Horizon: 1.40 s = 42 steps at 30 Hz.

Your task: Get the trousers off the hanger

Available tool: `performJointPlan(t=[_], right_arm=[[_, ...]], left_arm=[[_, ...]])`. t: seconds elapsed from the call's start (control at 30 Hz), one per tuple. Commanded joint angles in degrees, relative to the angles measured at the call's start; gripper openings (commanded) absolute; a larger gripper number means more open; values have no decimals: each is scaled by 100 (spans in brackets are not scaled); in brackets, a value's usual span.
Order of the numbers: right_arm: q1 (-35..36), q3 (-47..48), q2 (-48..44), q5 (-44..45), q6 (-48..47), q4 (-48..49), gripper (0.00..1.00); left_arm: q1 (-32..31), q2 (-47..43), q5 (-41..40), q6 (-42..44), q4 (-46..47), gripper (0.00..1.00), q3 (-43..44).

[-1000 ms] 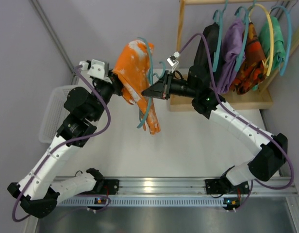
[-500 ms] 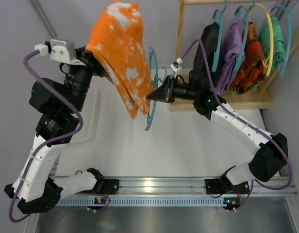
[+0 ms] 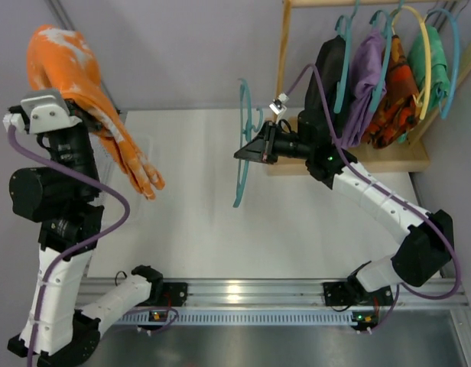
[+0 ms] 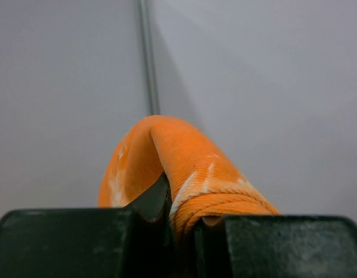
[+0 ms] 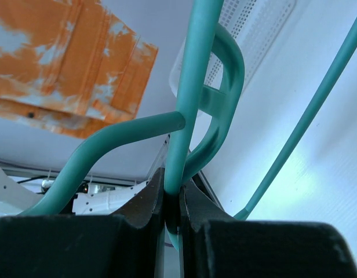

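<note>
The orange trousers with white blotches (image 3: 82, 92) hang free of the hanger, high at the far left, draped from my left gripper (image 3: 76, 115). In the left wrist view the jaws are shut on a fold of the orange cloth (image 4: 178, 168). The bare teal hanger (image 3: 243, 145) is held upright mid-table by my right gripper (image 3: 247, 151). In the right wrist view the jaws pinch the hanger's teal bar (image 5: 190, 116), and the trousers (image 5: 68, 63) show beyond it at the upper left.
A wooden rack (image 3: 285, 46) at the back right carries several more garments on hangers (image 3: 388, 76). A white mesh basket (image 3: 144, 149) sits at the table's left, under the hanging trousers. The white tabletop (image 3: 258, 229) lies between the arms.
My left arm has swung the trousers up and far to the left, clear off the hanger. My right gripper has kept the now bare hanger almost in place.
</note>
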Motion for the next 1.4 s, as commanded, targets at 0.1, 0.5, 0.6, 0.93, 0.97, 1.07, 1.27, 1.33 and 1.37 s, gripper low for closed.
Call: performJointPlan(t=[0.1,0.5,0.6,0.93,0.97,1.07,1.27,1.33,1.37], right_arm=[[77,222,-276,-86,-209,176,0],[147,81,-443,-244,-113,352,0],[156,99,-469,-244,-95,369,0],[173,178,-540,-200,-209,220,0],[173,169,-540,-200,-209,211,0],[173,169,-566,-218,-271,202,0],[173,274,-584,-262,-341,176,0],[173,318,-636,-253,-385,2,0],[173,319,-645,-244,-420,-43,0]], left_arm=[[1281,-586,-594,1255,1448,0,-1248],[2979,-1202,-647,2037,1616,0,-2709],[3093,-1088,-647,2151,1686,0,-2973],[3111,326,-251,1827,1510,0,-3246],[3111,614,-199,1757,1563,0,-3272],[3111,1247,-128,1651,1852,0,-3334],[3111,2452,-58,1309,1915,0,-3307],[3111,2681,-32,1107,1671,9,-3343],[3120,2717,12,1001,1503,11,-3317]])
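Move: The left hand, up high with the trousers already gripped and draped over its shut fingers, has the white basket some 60 cm below it, about 13 cm ahead and 14 cm to its left. The empty hanger, in the right hand's grip, is roughly 5 cm ahead, 27 cm to the left hand's right and 31 cm lower. From the right hand the basket lies about 40 cm to the left, 8 cm ahead and 31 cm below. Swinging left and down, the left hand carries the trousers towards the basket, about 15 cm each way with the wrist turning counter-clockwise, then pushes forward while sinking faster over the basket's far part. The fingers tip from pointing well up to just below level and keep their grip. The right hand keeps hold of the bare hanger, drawing back and up barely 2 cm. ##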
